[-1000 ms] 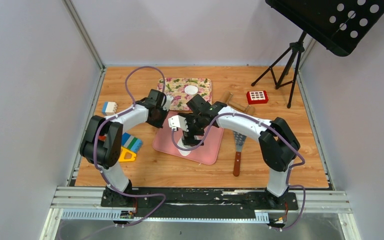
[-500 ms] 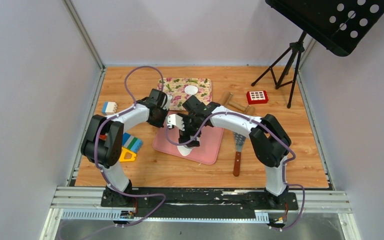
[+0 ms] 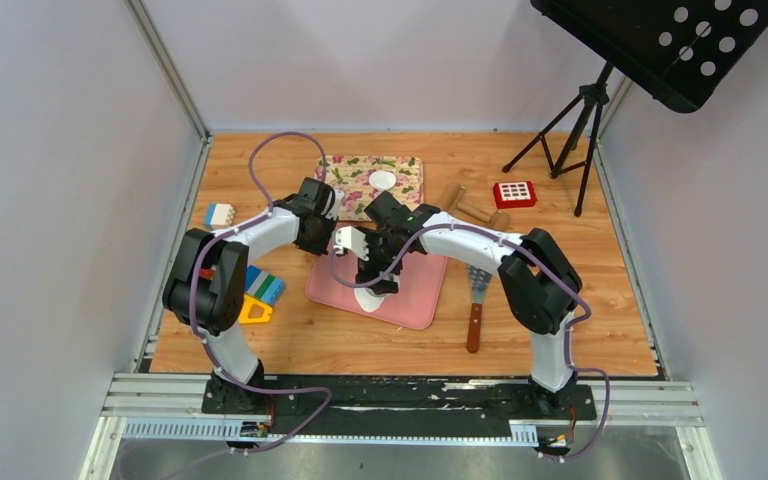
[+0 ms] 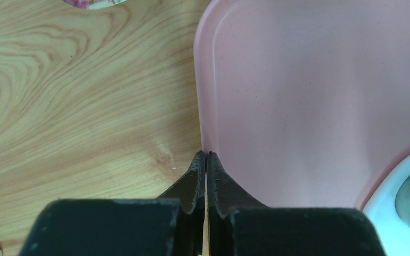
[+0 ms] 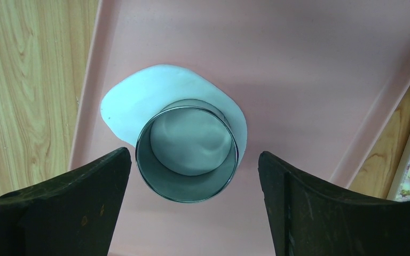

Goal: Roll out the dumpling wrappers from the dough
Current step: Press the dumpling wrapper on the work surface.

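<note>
A flattened white dough sheet [image 5: 133, 98] lies on the pink mat [image 5: 309, 69]. A small metal ring cutter [image 5: 187, 152] stands on the dough. My right gripper [image 5: 193, 160] hangs over it, open, one finger on each side of the ring with a gap on both sides. From above, the dough [image 3: 367, 299] peeks out under the right gripper [image 3: 378, 282]. My left gripper [image 4: 206, 156] is shut on the mat's [image 4: 309, 96] left edge. One round dumpling wrapper [image 3: 382, 180] lies on the floral board [image 3: 345, 185].
A rolling pin [image 3: 472, 209] and a red block [image 3: 514, 193] lie at the back right. A spatula [image 3: 476, 300] lies right of the mat. Coloured blocks [image 3: 260, 290] and a white-blue block [image 3: 219, 214] sit at the left. A tripod [image 3: 570, 130] stands at the far right.
The right arm has shifted slightly left over the mat and its jaws have narrowed a little around the ring. The left arm has stayed in place.
</note>
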Available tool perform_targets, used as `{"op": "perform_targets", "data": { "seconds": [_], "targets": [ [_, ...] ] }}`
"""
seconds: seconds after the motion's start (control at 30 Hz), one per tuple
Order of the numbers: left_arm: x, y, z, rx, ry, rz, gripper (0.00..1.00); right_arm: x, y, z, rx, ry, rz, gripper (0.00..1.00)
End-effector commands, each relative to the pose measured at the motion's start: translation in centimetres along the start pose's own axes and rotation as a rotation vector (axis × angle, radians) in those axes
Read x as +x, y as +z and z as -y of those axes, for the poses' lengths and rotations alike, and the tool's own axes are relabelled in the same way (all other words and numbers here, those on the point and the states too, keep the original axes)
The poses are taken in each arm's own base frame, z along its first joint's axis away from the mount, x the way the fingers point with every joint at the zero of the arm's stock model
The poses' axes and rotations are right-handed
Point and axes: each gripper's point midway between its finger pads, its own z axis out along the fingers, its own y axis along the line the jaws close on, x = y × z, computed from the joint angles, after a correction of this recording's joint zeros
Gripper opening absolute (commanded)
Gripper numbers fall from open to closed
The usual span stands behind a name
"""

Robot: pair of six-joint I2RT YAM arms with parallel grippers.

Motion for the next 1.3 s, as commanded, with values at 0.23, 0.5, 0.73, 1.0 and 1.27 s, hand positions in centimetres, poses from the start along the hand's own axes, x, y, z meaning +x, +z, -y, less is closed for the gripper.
{"op": "perform_targets", "data": {
  "seconds": [0.23,0.5,0.73,1.0,1.27],
  "targets": [
    [4.7,1.9,1.6,0.05,-0.005,-0.162,0.0,-0.5,0.3,0.3,0.015,0.045,0.002,0.85],
    [4.7,1.9,1.5,0.049,-0.007,-0.161,0.0,0.5,0.8,-0.1,-0.01,-0.011,-0.02,0.79],
    [4.7,1.9,1.6,0.05,-0.004,-0.162,0.0,1.6,1.4,-0.5,-0.063,-0.069,-0.069,0.64],
    [4.8,1.9,1.6,0.05,-0.004,-0.166,0.0,2.0,1.8,-0.1,-0.05,-0.044,-0.095,0.56],
    [4.9,1.8,1.5,0.049,-0.006,-0.169,0.0,3.8,2.4,0.4,0.069,0.173,-0.152,0.52]
  ]
}}
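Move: The metal ring cutter stands upright on the dough between the right hand's wide-open fingers, roughly level with the hand fore and aft, perhaps 1 cm to its left, its middle some 2 cm below. From the right hand, the dough sheet's middle lies about 2 cm back, 2 cm left and 4 cm down; the floral board is roughly 22 cm ahead and 1 cm left, the spatula about 5 cm back and 20 cm right. From the left hand the ring is about 7 cm back and 11 cm right. The right hand sinks about 1 cm over the dough while its fingers, at first clear of the ring cutter, close from nearly wide open to about two-thirds and come to bear on the near and far sides of the ring, stopping there as the grip effort keeps rising; the wrist rocks by only some 5 degrees. The left hand stays in place with its shut fingertips still at the left rim of the pink tray. ##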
